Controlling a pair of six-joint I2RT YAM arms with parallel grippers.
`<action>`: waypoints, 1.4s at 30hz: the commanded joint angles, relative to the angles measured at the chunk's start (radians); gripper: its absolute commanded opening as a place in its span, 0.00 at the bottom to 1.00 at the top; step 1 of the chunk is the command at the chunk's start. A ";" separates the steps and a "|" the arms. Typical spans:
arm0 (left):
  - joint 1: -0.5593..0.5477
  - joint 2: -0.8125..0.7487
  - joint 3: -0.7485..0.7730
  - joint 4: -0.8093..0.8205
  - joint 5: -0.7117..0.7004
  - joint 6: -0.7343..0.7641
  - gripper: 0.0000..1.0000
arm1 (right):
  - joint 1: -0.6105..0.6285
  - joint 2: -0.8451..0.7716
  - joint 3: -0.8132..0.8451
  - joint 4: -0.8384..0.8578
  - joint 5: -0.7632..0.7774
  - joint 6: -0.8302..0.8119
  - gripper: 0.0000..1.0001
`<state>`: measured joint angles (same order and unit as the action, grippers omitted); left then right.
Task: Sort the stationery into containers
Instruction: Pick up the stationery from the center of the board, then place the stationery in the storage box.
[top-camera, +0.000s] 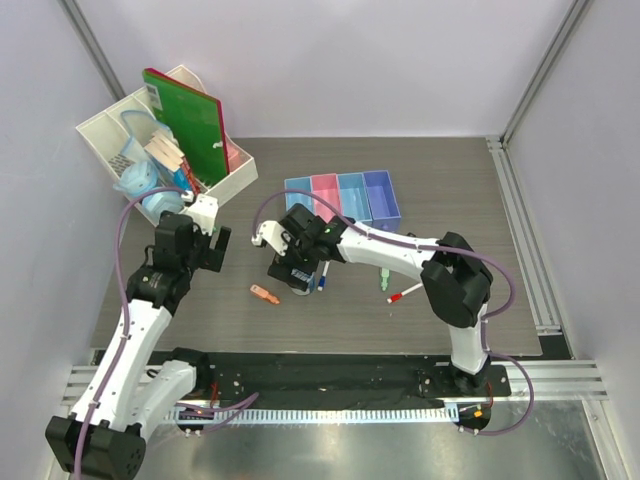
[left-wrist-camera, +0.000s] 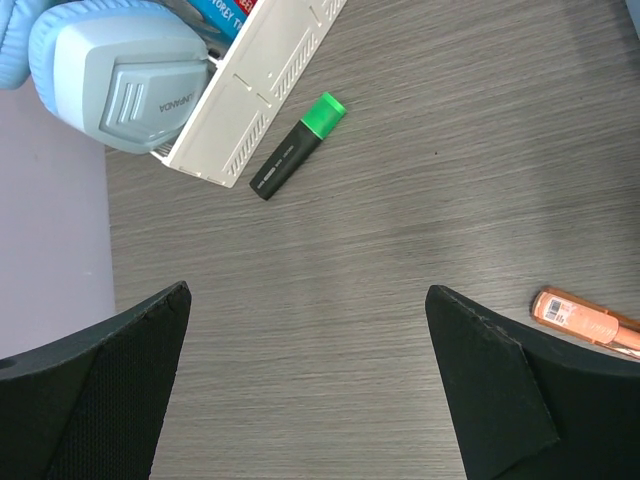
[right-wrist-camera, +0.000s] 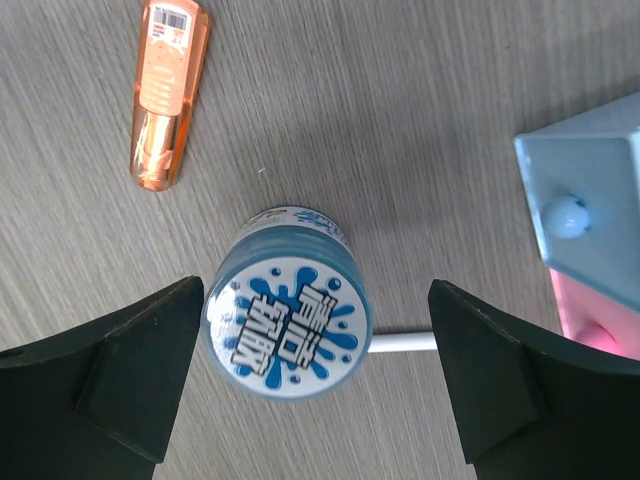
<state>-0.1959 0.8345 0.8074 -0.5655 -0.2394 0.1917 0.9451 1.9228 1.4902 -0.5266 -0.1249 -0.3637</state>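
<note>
My right gripper (top-camera: 290, 272) (right-wrist-camera: 316, 290) is open, low over the table, its jaws on either side of a small round blue tub (right-wrist-camera: 288, 315) with a blue-and-white splash label; neither jaw touches it. A white pen shaft (right-wrist-camera: 402, 343) pokes out from behind the tub. The orange marker (top-camera: 264, 293) (right-wrist-camera: 168, 95) (left-wrist-camera: 585, 317) lies just left of it. The blue-white pen (top-camera: 323, 277), a green stubby marker (top-camera: 383, 281) and the red-white pen (top-camera: 404, 292) lie to the right. A green-capped black marker (left-wrist-camera: 297, 147) lies by the organiser. The row of bins (top-camera: 342, 197) (right-wrist-camera: 585, 195) stands behind. My left gripper (top-camera: 207, 245) (left-wrist-camera: 308, 300) is open and empty above bare table.
A big white desk organiser (top-camera: 165, 140) (left-wrist-camera: 250, 95) stands at the back left with a green notebook (top-camera: 190, 120) in it. A pale blue pair of headphones (left-wrist-camera: 120, 70) sits at its near corner. Purple cables loop over both arms.
</note>
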 joint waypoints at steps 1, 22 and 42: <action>0.006 -0.031 -0.008 0.029 0.015 -0.003 1.00 | 0.001 0.013 0.033 0.025 -0.018 0.009 0.99; 0.007 -0.009 -0.019 0.036 0.064 -0.021 1.00 | 0.001 -0.117 -0.035 -0.013 -0.007 -0.037 0.02; 0.007 0.044 -0.060 0.035 0.273 0.002 1.00 | -0.402 -0.173 0.254 -0.013 0.156 -0.029 0.01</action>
<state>-0.1944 0.8726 0.7452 -0.5652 -0.0174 0.1902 0.6338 1.7458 1.6440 -0.5720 0.0154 -0.4004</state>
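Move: The stationery, a round jar with a blue-splashed lid, stands already between the right hand's open fingers, its middle about 3 cm below and 1 cm back. The blue-capped marker lies some 3 cm ahead and 5 cm right, the orange highlighter about 10 cm left and 3 cm back, and the middle of the compartment box roughly 20 cm ahead and 10 cm right. From the left hand the jar is some 19 cm right, level fore and aft, and about 13 cm below. The right fingers close round the jar's sides and pinch it after a sink of about 1 cm, draw a couple of centimetres right and slightly back, then rise and sweep forward and right towards the compartment box, ending some 14 cm higher, with the fingers tipping up and turning clockwise. The open left hand drifts down and right towards the orange highlighter. ##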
